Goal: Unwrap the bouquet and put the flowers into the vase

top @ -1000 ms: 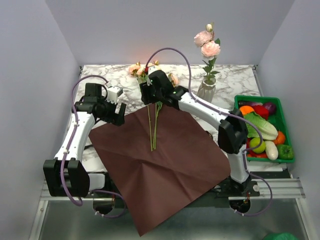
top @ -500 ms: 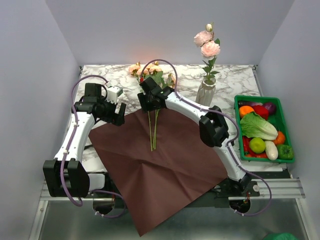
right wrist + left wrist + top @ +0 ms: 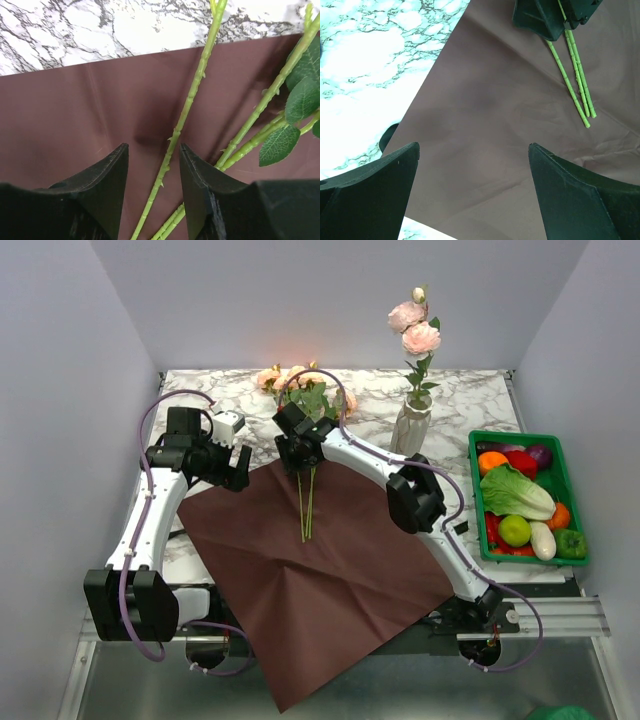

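Observation:
The bouquet's dark red paper (image 3: 320, 560) lies unfolded flat on the table. Loose flowers lie across its far edge, stems (image 3: 305, 505) on the paper and pink blooms (image 3: 275, 378) on the marble behind. My right gripper (image 3: 297, 455) is low over those stems. In the right wrist view its jaws (image 3: 153, 152) straddle one thorny stem (image 3: 192, 95) with a gap on each side; two more stems (image 3: 255, 120) lie just outside the right finger. The white vase (image 3: 412, 423) holds two roses (image 3: 415, 330). My left gripper (image 3: 238, 468) hangs wide open above the paper's left edge (image 3: 485, 100), holding nothing.
A green crate (image 3: 575, 510) of lettuce and vegetables stands at the right edge. The vase is just behind my right arm's forearm. Marble tabletop (image 3: 470, 400) shows behind and left of the paper. The paper's near corner hangs over the table's front.
My right gripper has come down onto the stems, and its jaws have narrowed round one stem. The left arm has stayed put.

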Available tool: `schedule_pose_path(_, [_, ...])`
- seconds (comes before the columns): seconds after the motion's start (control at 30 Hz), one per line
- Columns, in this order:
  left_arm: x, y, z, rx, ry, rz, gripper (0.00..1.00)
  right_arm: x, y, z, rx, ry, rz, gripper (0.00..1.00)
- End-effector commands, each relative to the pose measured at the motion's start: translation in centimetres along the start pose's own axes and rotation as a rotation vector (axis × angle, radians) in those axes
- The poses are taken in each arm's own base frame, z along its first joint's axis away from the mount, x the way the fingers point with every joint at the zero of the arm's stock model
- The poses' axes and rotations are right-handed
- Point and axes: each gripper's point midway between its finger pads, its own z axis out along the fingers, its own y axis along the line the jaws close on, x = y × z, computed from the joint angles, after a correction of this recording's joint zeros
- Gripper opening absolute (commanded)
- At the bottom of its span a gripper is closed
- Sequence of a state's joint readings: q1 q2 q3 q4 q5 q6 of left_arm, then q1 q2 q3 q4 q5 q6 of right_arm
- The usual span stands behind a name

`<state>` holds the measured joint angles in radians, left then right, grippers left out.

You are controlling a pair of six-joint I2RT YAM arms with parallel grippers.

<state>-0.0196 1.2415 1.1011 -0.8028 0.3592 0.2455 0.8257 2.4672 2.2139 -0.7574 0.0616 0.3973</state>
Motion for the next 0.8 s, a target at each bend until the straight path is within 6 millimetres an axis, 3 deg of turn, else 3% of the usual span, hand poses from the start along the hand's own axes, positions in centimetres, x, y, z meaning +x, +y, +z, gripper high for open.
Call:
schedule_pose_path(0.0, [-0.6,-0.5,-0.6,0.025,-0.033,0.021,0.99,1.2,0.0,0.7,0.026,0.04,0.017,0.52])
schedule_pose_path(0.4, [-0.2,-0.7,-0.3,0.04,-0.032,0.02,0.99,3.7,-0.7,2.0,0.031,0.093,0.032,0.47])
schedule_pose_path(0.63, [-0.4,-0.7,-0.6,0.034,-0.039,0.029,0.99,3.7,-0.4,2.3,0.029,0.092,0.042,0.33])
schedule_pose_path(0.73, [-0.5,-0.7,-0.7,0.033,-0.037,0.034,0.99,3.8,-0.6,2.1,0.03,0.092,0.046,0.23])
schedule_pose_path(0.77, [-0.5,-0.6,-0.8,0.032,-0.037,0.035,0.99,3.7,-0.6,1.9,0.033,0.087,0.049,0.16])
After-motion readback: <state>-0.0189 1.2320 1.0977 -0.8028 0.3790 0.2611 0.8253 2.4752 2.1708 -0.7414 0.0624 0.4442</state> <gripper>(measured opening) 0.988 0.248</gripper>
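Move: The left-hand flower's stem runs through the gap below the right gripper; the spot to pinch is some 2 cm down and about 1 cm back. The other stems lie roughly 3 cm to the gripper's right, and the peach blossoms about 22 cm ahead. The vase stands around 24 cm to the right and 5 cm farther out. From the left hand that stem spot is some 10 cm ahead, 12 cm right and 14 cm below. Straddle the left-hand stem with the half-open right fingers and sink them about 2 cm onto it, easing back barely half a centimetre. Then, once down, hold the hand nearly still with the wrist steady and narrow the fingers to about half their gap, bringing the tips in on both sides of the stem just above the wrapping paper. ##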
